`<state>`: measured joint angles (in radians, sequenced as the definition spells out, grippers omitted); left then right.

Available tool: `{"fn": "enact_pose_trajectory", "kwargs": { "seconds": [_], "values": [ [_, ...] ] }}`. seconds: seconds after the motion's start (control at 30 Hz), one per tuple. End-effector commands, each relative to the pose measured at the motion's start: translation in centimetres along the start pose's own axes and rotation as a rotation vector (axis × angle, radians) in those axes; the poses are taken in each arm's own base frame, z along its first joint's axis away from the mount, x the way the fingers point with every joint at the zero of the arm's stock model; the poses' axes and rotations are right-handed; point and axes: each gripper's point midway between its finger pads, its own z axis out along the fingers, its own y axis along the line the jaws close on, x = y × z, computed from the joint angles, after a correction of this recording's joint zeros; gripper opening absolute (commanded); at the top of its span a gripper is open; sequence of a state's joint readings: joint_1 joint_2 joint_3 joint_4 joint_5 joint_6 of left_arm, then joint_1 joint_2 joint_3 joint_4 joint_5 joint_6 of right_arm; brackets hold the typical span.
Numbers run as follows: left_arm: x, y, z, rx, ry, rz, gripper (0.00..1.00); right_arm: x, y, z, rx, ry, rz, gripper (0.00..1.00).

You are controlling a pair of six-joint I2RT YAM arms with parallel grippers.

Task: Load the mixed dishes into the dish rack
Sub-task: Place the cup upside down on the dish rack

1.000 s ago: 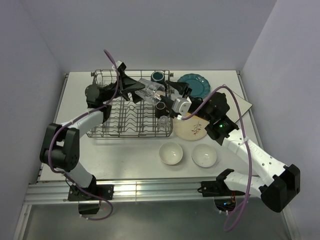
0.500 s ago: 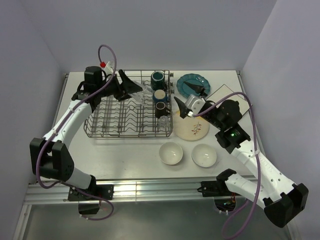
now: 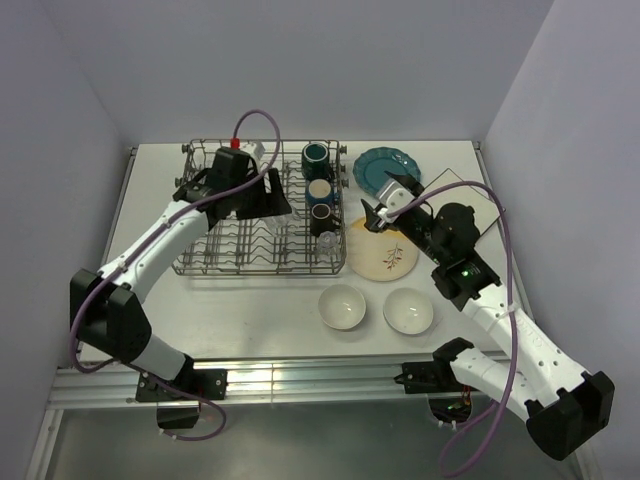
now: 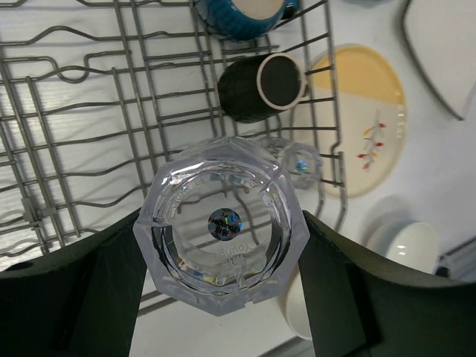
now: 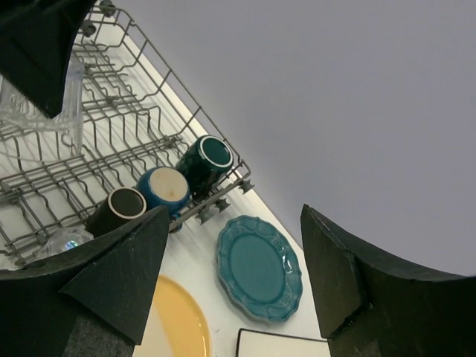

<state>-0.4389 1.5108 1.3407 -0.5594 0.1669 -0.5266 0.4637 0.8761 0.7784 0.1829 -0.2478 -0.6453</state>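
Observation:
My left gripper (image 4: 223,249) is shut on a small clear glass (image 4: 223,223), held bottom-up toward the camera above the dish rack (image 3: 215,262). From above, this gripper (image 3: 272,195) hangs over the rack's middle. Three mugs lie in the rack's right column: teal (image 3: 316,155), blue (image 3: 319,190) and dark (image 3: 322,213), with another glass (image 3: 327,242) in front of them. My right gripper (image 3: 378,212) is open and empty (image 5: 234,245), up in the air between the teal plate (image 5: 260,268) and the yellow plate (image 3: 385,260).
Two white bowls (image 3: 342,306) (image 3: 408,311) sit on the table in front of the rack. A white square plate (image 3: 490,212) lies at the right, partly under my right arm. Walls close in the table at the back and both sides.
The left arm has carried the glass from the rack's back edge to above its middle. The right gripper has opened and pulled away from the rack toward the plates.

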Motion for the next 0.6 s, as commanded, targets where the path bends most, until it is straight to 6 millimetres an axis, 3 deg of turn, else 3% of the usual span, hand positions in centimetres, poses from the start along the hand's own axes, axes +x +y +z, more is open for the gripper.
{"fn": "enact_pose_trajectory", "kwargs": {
  "seconds": [0.0, 0.23, 0.57],
  "values": [
    [-0.5, 0.6, 1.6, -0.101, -0.051, 0.092, 0.0, -0.4, -1.5, -0.8, 0.067, 0.001, 0.018, 0.79],
    [0.6, 0.8, 4.1, -0.161, -0.034, 0.159, 0.0, 0.2, -1.6, -1.1, 0.075, 0.017, 0.035, 0.79],
    [3.9, 0.3, 6.9, -0.173, 0.024, 0.214, 0.0, 1.1, -1.6, -1.2, 0.081, 0.041, 0.045, 0.79]
  ]
}}
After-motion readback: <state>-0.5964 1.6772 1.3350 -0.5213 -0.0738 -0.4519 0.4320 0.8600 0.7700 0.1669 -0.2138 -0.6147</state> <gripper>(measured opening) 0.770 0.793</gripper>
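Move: The left hand holds the clear cup above the rack; the open spot for it lies about 11 cm below, 4 cm right and 1 cm back. The small glass stands some 11 cm right and 5 cm back of the hand, the black mug about 10 cm right and 1 cm ahead, the blue mug 9 cm right and 8 cm ahead. From the idle right hand, the spot is roughly 19 cm left, 7 cm back and 24 cm below. The left hand lowers the gripped cup about 7 cm, easing right beside the small glass, fingers tipping 15 degrees steeper. ##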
